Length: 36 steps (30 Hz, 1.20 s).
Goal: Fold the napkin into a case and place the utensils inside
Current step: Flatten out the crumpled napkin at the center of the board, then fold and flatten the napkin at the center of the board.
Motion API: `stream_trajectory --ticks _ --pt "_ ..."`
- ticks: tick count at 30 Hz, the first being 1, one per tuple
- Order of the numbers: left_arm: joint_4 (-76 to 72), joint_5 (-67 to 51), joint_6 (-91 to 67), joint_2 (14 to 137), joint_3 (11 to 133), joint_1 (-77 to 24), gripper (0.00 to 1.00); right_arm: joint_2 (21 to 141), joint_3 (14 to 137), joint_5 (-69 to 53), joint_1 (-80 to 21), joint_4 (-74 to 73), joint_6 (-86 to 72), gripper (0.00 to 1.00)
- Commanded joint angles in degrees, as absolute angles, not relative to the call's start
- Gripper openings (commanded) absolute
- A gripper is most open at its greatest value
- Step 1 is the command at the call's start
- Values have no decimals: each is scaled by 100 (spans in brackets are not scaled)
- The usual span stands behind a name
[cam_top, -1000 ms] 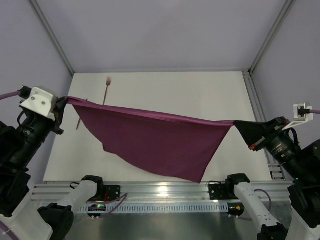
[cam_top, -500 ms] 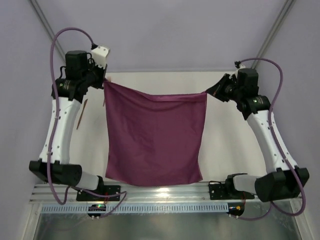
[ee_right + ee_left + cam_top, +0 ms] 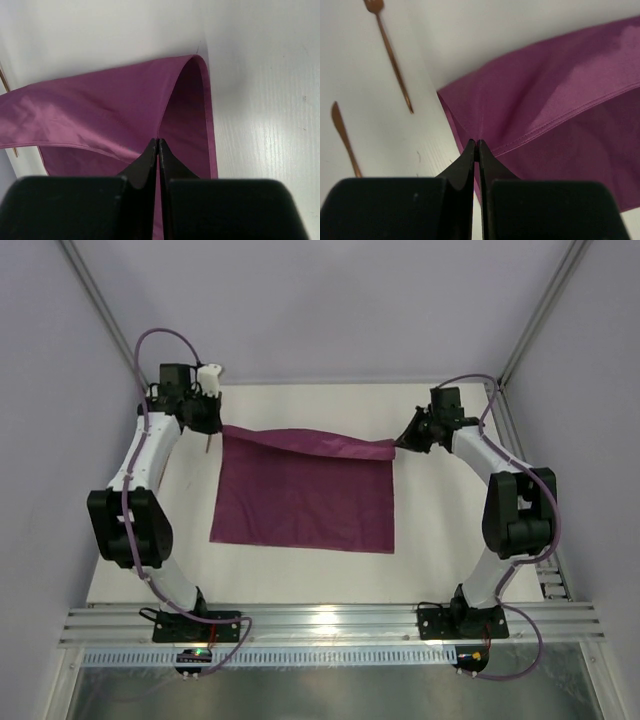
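The plum-purple napkin (image 3: 305, 502) lies mostly flat on the white table (image 3: 450, 540), with its far edge raised and curled over. My left gripper (image 3: 216, 426) is shut on the napkin's far left corner (image 3: 470, 125); in the left wrist view its tips (image 3: 476, 145) pinch the hem. My right gripper (image 3: 399, 445) is shut on the far right corner, its tips (image 3: 158, 142) closed on the napkin (image 3: 115, 105). Of the utensils, a brown fork (image 3: 391, 52) and a slim knife (image 3: 345, 142) lie on the table left of the cloth. The case is out of view.
Metal frame posts (image 3: 100, 310) rise at the far corners, with pale walls behind them. An aluminium rail (image 3: 330, 625) with both arm bases runs along the near edge. The left arm (image 3: 140, 480) and the right arm (image 3: 500, 490) flank the cloth.
Both arms came down and moved in toward each other, carrying the napkin. The cloth went from hanging stretched in the air to lying on the table with its far edge held up.
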<state>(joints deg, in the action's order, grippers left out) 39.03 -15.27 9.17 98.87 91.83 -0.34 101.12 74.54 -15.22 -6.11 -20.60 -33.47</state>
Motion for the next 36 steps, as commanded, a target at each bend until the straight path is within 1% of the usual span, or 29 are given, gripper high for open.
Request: stream_trajectory --ticks 1,5,6,10,11,12,17,20,23,29,36 --pt "3551 -1995 940 9625 8755 -35 0 9739 7287 -1441 -606 -1591 -3235 4" --pt "3673 -2030 914 9309 8263 -26 0 9352 6751 -1555 -598 -1538 -3182 4" --pt "3822 -2030 914 9221 8131 148 0 9256 6611 -1590 -606 -1529 -3182 4" --pt "4087 -1925 1133 8658 7192 246 0 8502 5522 -1635 -677 -1477 -3208 4" --pt "4122 -1890 1290 8535 6815 255 0 8360 5319 -1643 -746 -1459 -3225 4" --pt "4166 -1811 1344 8299 6646 255 0 8219 4969 -1626 -808 -1442 -3278 4" --pt "4333 -1679 1625 7700 5821 290 0 7455 4203 -1240 -1344 -1556 -3366 4" --pt "4272 -1626 1757 7515 5433 290 0 7208 3527 -1204 -1389 -1337 -3594 4" --pt "4184 -1538 1854 7497 5213 299 0 7137 3148 -1178 -1555 -1152 -3797 4" --pt "4157 -1415 1951 7427 5036 299 0 7111 2944 -1002 -1731 -1239 -3841 4" --pt "4543 -1240 2100 7023 5291 351 0 6689 3243 -941 -1731 -1854 -3630 4"
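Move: Both shut grippers already hold the napkin's raised edge, with its other half lying flat below and nearer the base. From the left hand, the lying half's near left corner is about 25 cm back, 2 cm left and 13 cm down; the fork is some 6 cm ahead and 6 cm left, the knife 6 cm back and 16 cm left. From the right hand, the near right corner is roughly 27 cm back, 2 cm left and 11 cm down. Keeping their pinch on the two ends of the raised napkin edge, both hands draw back together about 20 cm towards the base over the flat lower layer, trailing the upper layer behind and sinking as they go, the left by some 12 cm and the right by 9. The left fingers tip about 20 degrees steeper and the right about 10, and near the near edge both hands stop travelling back, then lift slightly without opening. ##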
